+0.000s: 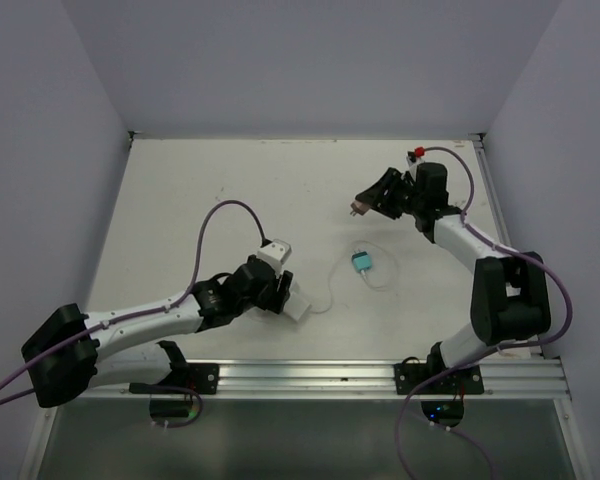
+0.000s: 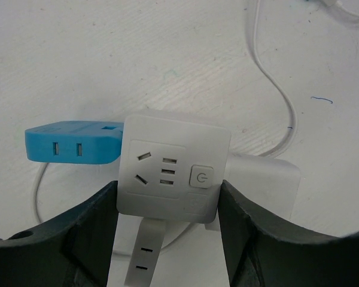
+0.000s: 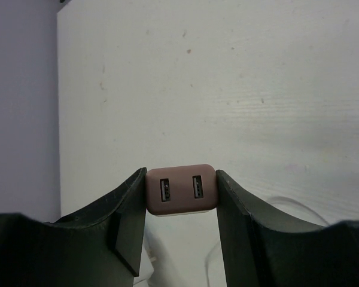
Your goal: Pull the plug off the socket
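The white socket cube (image 2: 173, 170) is held up off the table with my left gripper (image 2: 167, 190) shut on its two sides. From above, the socket (image 1: 302, 303) shows at the tip of the left gripper (image 1: 283, 290). The plug (image 3: 180, 189) is a brown block with two USB ports, and my right gripper (image 3: 180, 192) is shut on it. In the top view the plug (image 1: 356, 210) hangs above the far right of the table in the right gripper (image 1: 368, 204), well apart from the socket.
A blue slotted block (image 2: 72, 143) lies against the socket's left side. Behind the socket is a white block (image 2: 264, 178), with a white cable (image 2: 276, 86) running off to the far right. A small teal adapter (image 1: 361, 263) lies mid-table with a cable loop.
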### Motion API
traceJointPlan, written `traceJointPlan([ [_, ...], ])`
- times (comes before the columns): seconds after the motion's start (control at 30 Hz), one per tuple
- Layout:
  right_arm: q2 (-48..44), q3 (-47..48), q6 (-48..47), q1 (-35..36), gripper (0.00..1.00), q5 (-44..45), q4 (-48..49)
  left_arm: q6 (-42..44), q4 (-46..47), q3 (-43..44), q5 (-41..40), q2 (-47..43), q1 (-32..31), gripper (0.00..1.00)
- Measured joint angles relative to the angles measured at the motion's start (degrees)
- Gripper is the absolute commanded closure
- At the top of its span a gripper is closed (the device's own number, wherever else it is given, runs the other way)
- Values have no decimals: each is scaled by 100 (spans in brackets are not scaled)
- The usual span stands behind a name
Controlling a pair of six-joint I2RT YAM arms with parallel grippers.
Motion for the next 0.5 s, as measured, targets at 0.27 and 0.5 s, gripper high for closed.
traceJointPlan([
  [0.27,299,0,-570,-26,82,841,-1014,13,-184,162,-363,-2,0,100],
  [0.5,621,-17,-798,-26,61,1126,-1390,15,-175,385,-466,293,68,100],
])
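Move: My right hand already holds the brown plug in the air. The bare patch of table it is being lowered to is about 14 cm below that hand, some 3 cm back and 4 cm to its right. The teal plug lies about 7 cm back and 1 cm right, some 13 cm below. From my left hand, which still grips the white socket, that patch is roughly 16 cm ahead, 23 cm to the right and 5 cm lower. I bring the brown plug down towards the open table just beyond the teal plug, sinking my right hand about 10 cm while easing 4 cm to the right and slightly back. On the way I tip its fingers some 20 degrees more steeply down and keep my grip on the plug. My left hand keeps its hold on the white socket and drifts about 2 cm forward, rising slightly. ##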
